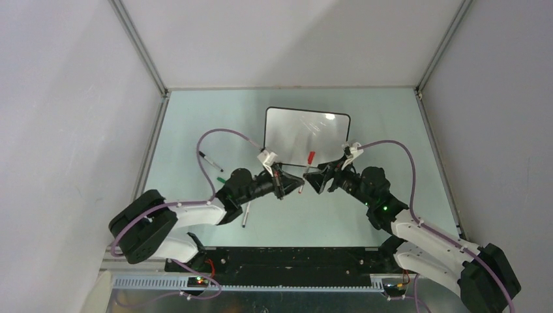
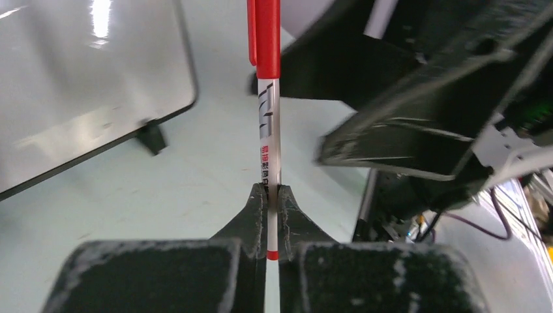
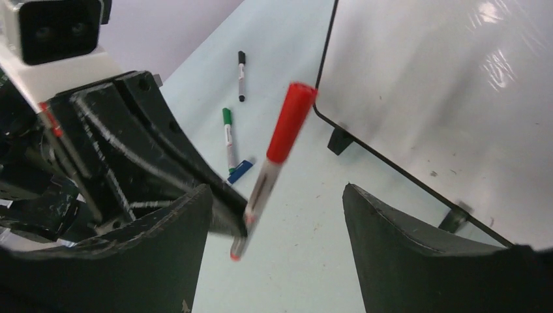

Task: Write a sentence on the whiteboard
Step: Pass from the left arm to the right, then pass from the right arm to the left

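The whiteboard (image 1: pixel 306 134) stands at the back middle of the table, its face (image 3: pixel 456 85) plain glossy white; the sentence is out of view. My left gripper (image 1: pixel 287 184) is shut on a white marker with a red cap (image 2: pixel 269 117), clamped near its tail end (image 2: pixel 273 195), with the cap pointing at the board. My right gripper (image 1: pixel 315 177) faces it from the right, open. In the right wrist view the marker (image 3: pixel 270 166) slants between that gripper's wide-apart fingers (image 3: pixel 275 195), touching neither.
On the table left of the board lie a black marker (image 3: pixel 240 75), a green marker (image 3: pixel 227 134) and a blue cap (image 3: pixel 240 171). Another pen (image 1: pixel 246 214) lies beside the left arm. The board's small black feet (image 2: pixel 151 138) rest on the pale green table (image 1: pixel 385 130).
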Robot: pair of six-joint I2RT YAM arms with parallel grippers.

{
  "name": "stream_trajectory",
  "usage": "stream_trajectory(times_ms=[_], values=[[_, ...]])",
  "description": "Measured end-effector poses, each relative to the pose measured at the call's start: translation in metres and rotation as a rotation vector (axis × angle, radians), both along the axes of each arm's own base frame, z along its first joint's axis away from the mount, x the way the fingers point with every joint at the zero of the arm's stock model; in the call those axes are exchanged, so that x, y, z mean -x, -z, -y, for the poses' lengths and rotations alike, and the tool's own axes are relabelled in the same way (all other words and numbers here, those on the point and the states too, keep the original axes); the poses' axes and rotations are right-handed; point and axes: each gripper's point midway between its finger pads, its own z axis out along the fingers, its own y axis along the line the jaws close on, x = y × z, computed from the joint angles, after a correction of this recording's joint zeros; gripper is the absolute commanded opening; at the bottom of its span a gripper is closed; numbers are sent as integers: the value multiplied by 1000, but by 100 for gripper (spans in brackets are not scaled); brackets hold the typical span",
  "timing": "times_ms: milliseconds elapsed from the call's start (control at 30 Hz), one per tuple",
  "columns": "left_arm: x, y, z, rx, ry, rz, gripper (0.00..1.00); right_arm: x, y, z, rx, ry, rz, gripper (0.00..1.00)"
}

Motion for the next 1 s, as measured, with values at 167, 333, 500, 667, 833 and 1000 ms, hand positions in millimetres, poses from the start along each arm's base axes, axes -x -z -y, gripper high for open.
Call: stream_trajectory(times_ms=[167,333,500,667,833,1000], values=[[16,-16,24,2,76,73,0,2,-5,-5,-10,-22,17,48],[12,-12,23,-25,50,97,8,2,-8,-6,-16,-23,22,7],[8,-12,21,-40,16,115,48,4,-11,-9,-35,-34,13,0],[2,-18,5,-43,-67,130,76,4,-11,-12,-28,-47,12,0],[-4,-37,-24,-20,-199,152,80,3,-8,-22,12,-100,7,0],[-10,-46,-44,10,-285,165,72,9,2,-46,110,-191,6,0]])
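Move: My left hand holds the red pen upright by its lower barrel, cap up. My right hand's open fingers wait about 4 cm to the right of and 3 cm above my left hand. From my right hand, the red pen's middle is some 3 cm left, 1 cm ahead and 1 cm lower. The whiteboard's middle is about 22 cm ahead and 1 cm right of it. The blue pen is roughly 21 cm left and 4 cm back, both some 17 cm below. My left hand eases the red pen about 3 cm right and back, slightly up, between my right hand's fingers, which shut on the barrel just below the cap. Then my left fingers open wide and withdraw about 7 cm left, rising and going a little forward, turning some 20 degrees counter-clockwise. My right hand keeps its grip and drifts left. ##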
